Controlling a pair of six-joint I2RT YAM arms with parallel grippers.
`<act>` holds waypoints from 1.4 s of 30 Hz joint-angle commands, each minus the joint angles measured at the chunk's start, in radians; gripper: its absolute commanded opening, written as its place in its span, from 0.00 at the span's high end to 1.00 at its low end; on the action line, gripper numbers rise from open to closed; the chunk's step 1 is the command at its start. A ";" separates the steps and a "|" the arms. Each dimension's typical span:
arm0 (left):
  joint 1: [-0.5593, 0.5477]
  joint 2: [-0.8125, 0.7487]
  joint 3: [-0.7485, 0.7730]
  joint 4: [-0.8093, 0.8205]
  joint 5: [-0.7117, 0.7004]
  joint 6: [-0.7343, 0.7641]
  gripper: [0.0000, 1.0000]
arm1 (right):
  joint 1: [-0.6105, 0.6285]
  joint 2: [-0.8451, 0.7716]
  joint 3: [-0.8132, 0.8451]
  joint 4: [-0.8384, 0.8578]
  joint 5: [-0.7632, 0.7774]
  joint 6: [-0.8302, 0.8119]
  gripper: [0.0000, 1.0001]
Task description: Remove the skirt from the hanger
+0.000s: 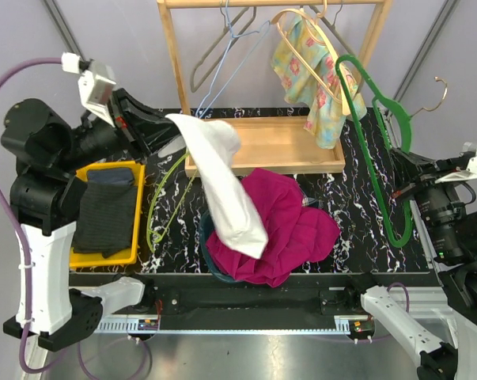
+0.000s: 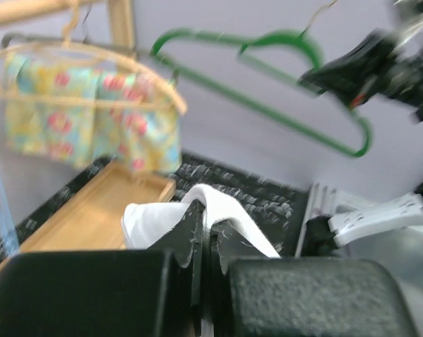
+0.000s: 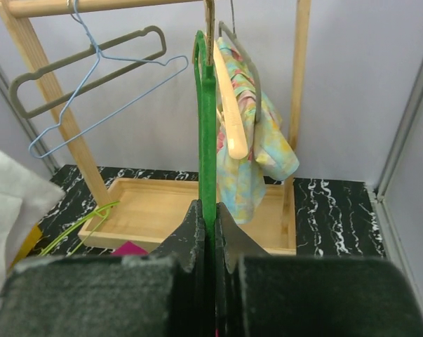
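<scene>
A white skirt (image 1: 222, 186) hangs in a long fold from my left gripper (image 1: 171, 120), which is shut on its top edge. In the left wrist view the white cloth (image 2: 155, 217) bulges over the closed fingertips of the left gripper (image 2: 207, 217). The skirt is apart from the green hanger (image 1: 372, 158), which stands bare and tilted at the right. My right gripper (image 1: 402, 190) is shut on the hanger's shoulder. In the right wrist view the green hanger (image 3: 205, 126) rises straight up from the right gripper (image 3: 209, 210).
A wooden rack (image 1: 285, 146) stands at the back. It carries a floral garment (image 1: 313, 87) on a wooden hanger, plus grey and blue hangers. A magenta cloth (image 1: 293, 229) lies mid-table beside a lime hanger (image 1: 155, 198). At the left, a yellow tray (image 1: 84, 257) holds a dark garment (image 1: 107, 210).
</scene>
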 commanded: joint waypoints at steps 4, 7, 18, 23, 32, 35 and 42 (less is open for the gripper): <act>-0.078 0.005 -0.108 0.296 0.101 -0.217 1.00 | 0.000 -0.023 -0.011 0.149 -0.062 0.091 1.00; -0.137 -0.032 -0.323 0.312 0.114 -0.208 0.94 | 0.001 -0.037 -0.005 0.173 -0.084 0.114 1.00; -0.375 0.002 -0.738 0.227 -0.014 0.058 0.85 | 0.001 -0.032 0.063 0.199 -0.168 0.179 1.00; -0.412 0.111 -0.617 0.145 -0.117 0.174 0.91 | 0.001 -0.037 0.038 0.205 -0.180 0.203 1.00; -0.530 0.310 -0.416 -0.004 -0.349 0.370 0.38 | 0.001 -0.014 0.015 0.244 -0.243 0.233 1.00; -0.668 0.323 -0.549 -0.095 -0.543 0.475 0.07 | 0.001 0.014 0.014 0.248 -0.272 0.254 1.00; -0.694 0.211 -0.607 -0.188 -0.714 0.536 0.01 | 0.001 0.096 0.004 0.276 -0.362 0.285 1.00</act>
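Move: Below and to the right of the left hand, which already holds the white skirt clear of its hanger, lies the magenta garment heaped in the bin: about 20 cm right, 6 cm ahead and 48 cm down. The lime hanger lies 16 cm ahead and 7 cm left, the yellow basket 8 cm ahead and 28 cm left. From the right hand, the heap is some 24 cm left, 6 cm ahead and 44 cm down. Swinging down nearly 40 cm and some 13 cm right towards the magenta heap, the left hand carries the skirt down, lifts briefly forward, then opens wide and sinks on, slightly back, its fingers tipping down about 50 degrees. The right hand keeps its pinch on the bare green hanger, easing back, up and left, then partly forward again while turning counter-clockwise. ##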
